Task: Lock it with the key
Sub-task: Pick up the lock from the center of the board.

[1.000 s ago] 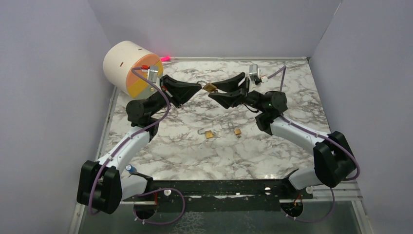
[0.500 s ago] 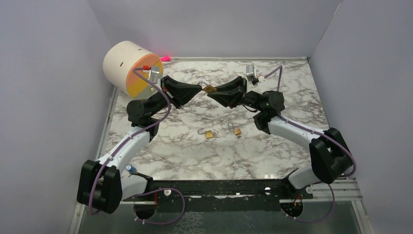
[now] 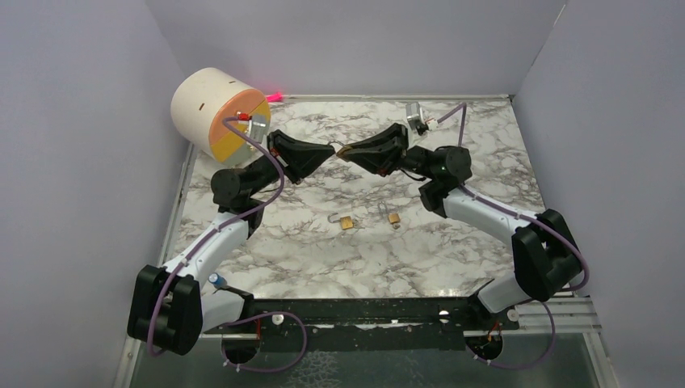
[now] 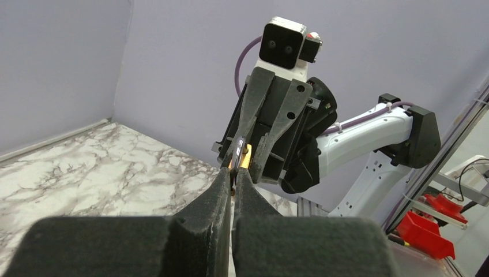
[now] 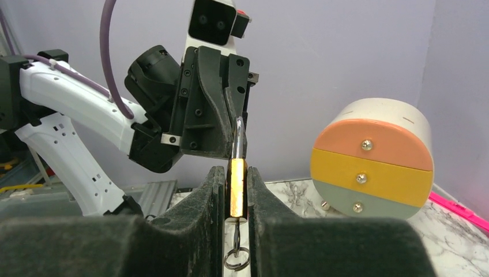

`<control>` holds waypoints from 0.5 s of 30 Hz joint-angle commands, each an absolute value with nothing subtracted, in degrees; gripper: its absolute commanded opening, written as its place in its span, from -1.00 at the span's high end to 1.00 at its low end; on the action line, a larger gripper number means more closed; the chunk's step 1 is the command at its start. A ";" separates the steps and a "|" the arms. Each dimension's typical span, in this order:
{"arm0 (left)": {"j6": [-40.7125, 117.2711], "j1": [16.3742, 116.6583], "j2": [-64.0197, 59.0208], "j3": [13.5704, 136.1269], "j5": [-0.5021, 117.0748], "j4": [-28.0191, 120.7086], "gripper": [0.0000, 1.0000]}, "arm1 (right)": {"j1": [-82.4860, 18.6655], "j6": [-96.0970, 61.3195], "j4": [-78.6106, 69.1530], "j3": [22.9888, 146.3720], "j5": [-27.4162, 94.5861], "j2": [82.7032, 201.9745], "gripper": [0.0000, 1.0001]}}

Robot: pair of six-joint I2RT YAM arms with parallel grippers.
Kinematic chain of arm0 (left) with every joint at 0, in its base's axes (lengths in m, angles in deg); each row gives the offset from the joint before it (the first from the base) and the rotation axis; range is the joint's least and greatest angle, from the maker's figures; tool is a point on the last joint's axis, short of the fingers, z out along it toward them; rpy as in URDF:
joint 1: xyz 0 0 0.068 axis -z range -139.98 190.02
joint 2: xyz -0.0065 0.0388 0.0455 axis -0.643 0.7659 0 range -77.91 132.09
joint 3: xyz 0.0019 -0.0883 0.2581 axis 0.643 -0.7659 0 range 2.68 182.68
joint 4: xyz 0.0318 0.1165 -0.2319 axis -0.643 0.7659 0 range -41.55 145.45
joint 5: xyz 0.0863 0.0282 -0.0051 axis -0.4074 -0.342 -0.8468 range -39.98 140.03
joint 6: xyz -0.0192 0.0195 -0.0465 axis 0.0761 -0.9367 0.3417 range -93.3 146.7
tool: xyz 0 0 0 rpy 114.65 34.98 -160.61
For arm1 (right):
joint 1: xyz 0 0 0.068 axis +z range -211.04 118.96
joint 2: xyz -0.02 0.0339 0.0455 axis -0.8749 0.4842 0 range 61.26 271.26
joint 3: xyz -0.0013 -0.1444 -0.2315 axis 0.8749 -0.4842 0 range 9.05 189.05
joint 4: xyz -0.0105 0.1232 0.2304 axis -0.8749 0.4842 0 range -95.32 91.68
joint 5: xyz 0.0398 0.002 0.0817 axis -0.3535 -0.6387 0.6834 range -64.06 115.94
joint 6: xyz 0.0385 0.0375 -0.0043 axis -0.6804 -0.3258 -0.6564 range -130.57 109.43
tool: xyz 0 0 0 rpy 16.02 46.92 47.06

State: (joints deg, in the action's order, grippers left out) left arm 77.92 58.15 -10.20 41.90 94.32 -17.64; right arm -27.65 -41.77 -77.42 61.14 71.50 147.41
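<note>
A small brass padlock [image 5: 236,190] hangs in the air between both grippers, above the back middle of the marble table [image 3: 307,250]. My right gripper [image 5: 235,173] is shut on its brass body. The steel shackle [image 5: 238,135] points away from it into my left gripper [image 4: 233,173], which is shut on that shackle. A key [image 5: 236,231] with a wire ring [image 5: 235,257] sticks out of the body's near end, between the right fingers. In the top view the two grippers meet tip to tip at the padlock [image 3: 339,150].
Two more brass padlocks [image 3: 346,222] [image 3: 394,217] lie on the table in front of the arms. A large cream cylinder [image 3: 216,113] with an orange, yellow and grey face stands at the back left, next to the left arm. Walls close three sides.
My right gripper has moved left onto the padlock and closed from open onto its body. The left gripper has stayed shut on the shackle, nearly still.
</note>
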 commanded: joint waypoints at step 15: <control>76.12 57.56 -11.74 48.25 113.07 -16.51 -0.09 | -27.18 -25.08 -16.96 81.41 82.96 141.02 0.98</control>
State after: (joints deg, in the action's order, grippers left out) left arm 76.41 57.64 -11.14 45.36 103.52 -16.65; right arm -27.48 -31.57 -34.51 78.91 81.06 144.43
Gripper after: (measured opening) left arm 0.535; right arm 0.184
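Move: Both grippers hold the lock in the air between them. Its body sits about 3 cm to the right of the left gripper, 1 cm back and 1 cm below it, and about 1 cm to the left of the right gripper, level with it. Roughly 33 cm below the left gripper lie two more padlocks on the table, each some 2 cm farther out: the nearer padlock 3 cm to its right, the farther padlock about 16 cm to its right. Open the left gripper to about half its span to free the shackle, then draw that hand back some 2.5 cm towards its base. Keep the right gripper shut on the lock's body, lift it about 1 cm while easing it left a similar amount, and tip its fingers down some 15 degrees. ##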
